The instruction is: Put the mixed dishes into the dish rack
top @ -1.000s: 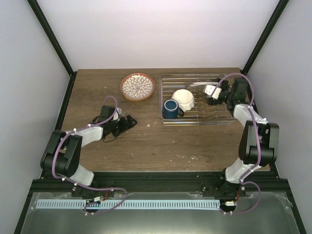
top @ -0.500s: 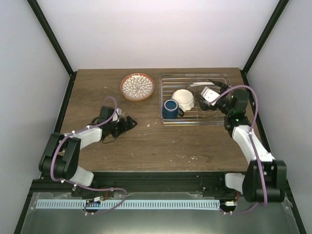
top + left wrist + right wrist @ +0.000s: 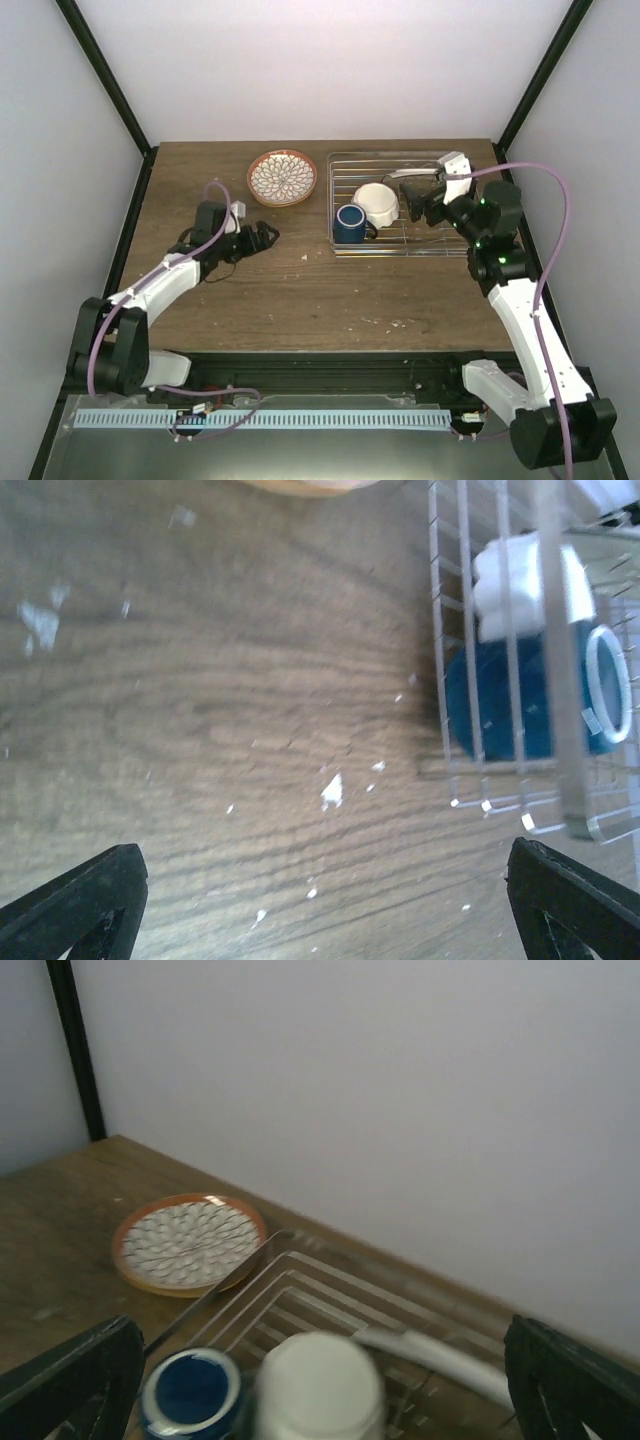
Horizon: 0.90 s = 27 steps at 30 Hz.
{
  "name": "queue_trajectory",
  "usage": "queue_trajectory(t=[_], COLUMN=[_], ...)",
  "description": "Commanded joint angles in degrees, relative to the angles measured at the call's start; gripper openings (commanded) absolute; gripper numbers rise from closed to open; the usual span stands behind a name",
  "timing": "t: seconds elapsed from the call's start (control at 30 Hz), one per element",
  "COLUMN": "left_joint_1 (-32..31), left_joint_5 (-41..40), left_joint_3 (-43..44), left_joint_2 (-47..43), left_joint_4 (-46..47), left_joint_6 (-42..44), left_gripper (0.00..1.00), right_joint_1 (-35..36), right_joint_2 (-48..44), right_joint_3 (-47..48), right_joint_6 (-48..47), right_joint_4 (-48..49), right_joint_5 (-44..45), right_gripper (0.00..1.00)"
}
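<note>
The silver dish rack [image 3: 436,249] stands at the back right of the table. The dark blue mug [image 3: 349,222] and the white scalloped bowl [image 3: 377,204] sit in its left end. The cream rectangular plate [image 3: 403,174] stands on edge behind the bowl. The orange-rimmed patterned plate [image 3: 283,178] lies on the table left of the rack. My left gripper [image 3: 265,237] is open and empty, low over the table, left of the rack. My right gripper [image 3: 415,200] is open and empty above the rack, just right of the bowl. The right wrist view shows the mug [image 3: 190,1390], bowl [image 3: 318,1380], cream plate [image 3: 430,1353] and patterned plate [image 3: 188,1240].
White worn marks [image 3: 331,790] are scattered on the wooden table in front of the left gripper. The left wrist view shows the rack's bars [image 3: 470,680] with the mug [image 3: 500,705] and bowl [image 3: 515,585] behind them. White walls and black frame posts [image 3: 100,70] enclose the table.
My right arm has risen and swung its gripper left over the rack toward the bowl. My left arm has stretched out, carrying its gripper slightly farther back.
</note>
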Motion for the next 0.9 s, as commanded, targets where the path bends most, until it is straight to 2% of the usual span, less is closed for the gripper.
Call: queue_trajectory(t=[0.0, 0.17, 0.27, 0.57, 0.7, 0.87], left_joint_1=[0.2, 0.2, 0.8, 3.3, 5.5, 8.6], left_joint_5=[-2.6, -7.1, -7.4, -9.0, -9.9, -10.8], left_joint_3=[6.5, 16.9, 23.5, 43.9, 54.7, 62.6], left_joint_2=[-2.2, 1.8, 5.6, 19.8, 29.1, 36.2], left_joint_4=[-4.0, -10.8, -14.1, -24.4, -30.7, -34.0], left_joint_6=[2.8, 6.3, 7.4, 11.3, 13.5, 14.9], left_gripper=[1.00, 1.00, 1.00, 1.00, 1.00, 1.00], right_joint_1=[0.9, 0.9, 0.8, 0.9, 0.9, 0.9], right_joint_2=[-6.3, -12.5, -12.9, -14.7, -16.7, -16.2], right_joint_3=[-1.9, -6.5, -8.8, -11.5, -12.7, -12.8], right_joint_6=[19.0, 32.3, 36.2, 33.4, 34.0, 33.7], right_joint_4=[-12.2, -14.6, -16.0, -24.7, -23.6, -23.2], right_joint_5=[-3.6, -6.0, -8.1, -4.5, -3.7, -3.6], right_gripper=[0.99, 1.00, 0.99, 1.00, 1.00, 1.00])
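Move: The patterned plate lies flat on the table about 24 cm straight ahead of the left hand and some 10 cm below it. Of that hand's neighbours in the rack, the blue mug is roughly 6 cm ahead and 19 cm right, about 6 cm lower, and the white bowl 12 cm ahead and 26 cm right. From the high right hand, the plate is about 30 cm ahead, 27 cm left and 35 cm down. The empty left hand, fingers still wide open, swings up and forward towards the plate, climbing about 11 cm before levelling and beginning to sink, and travels some 18 cm forward with a small drift left late on; its left side rolls up roughly 15 degrees and nothing is touched. Meanwhile the open, empty right hand backs off from the rack towards its base and sinks about 11 cm, pitching steeply downward and rolling its left side up, then almost stops. ##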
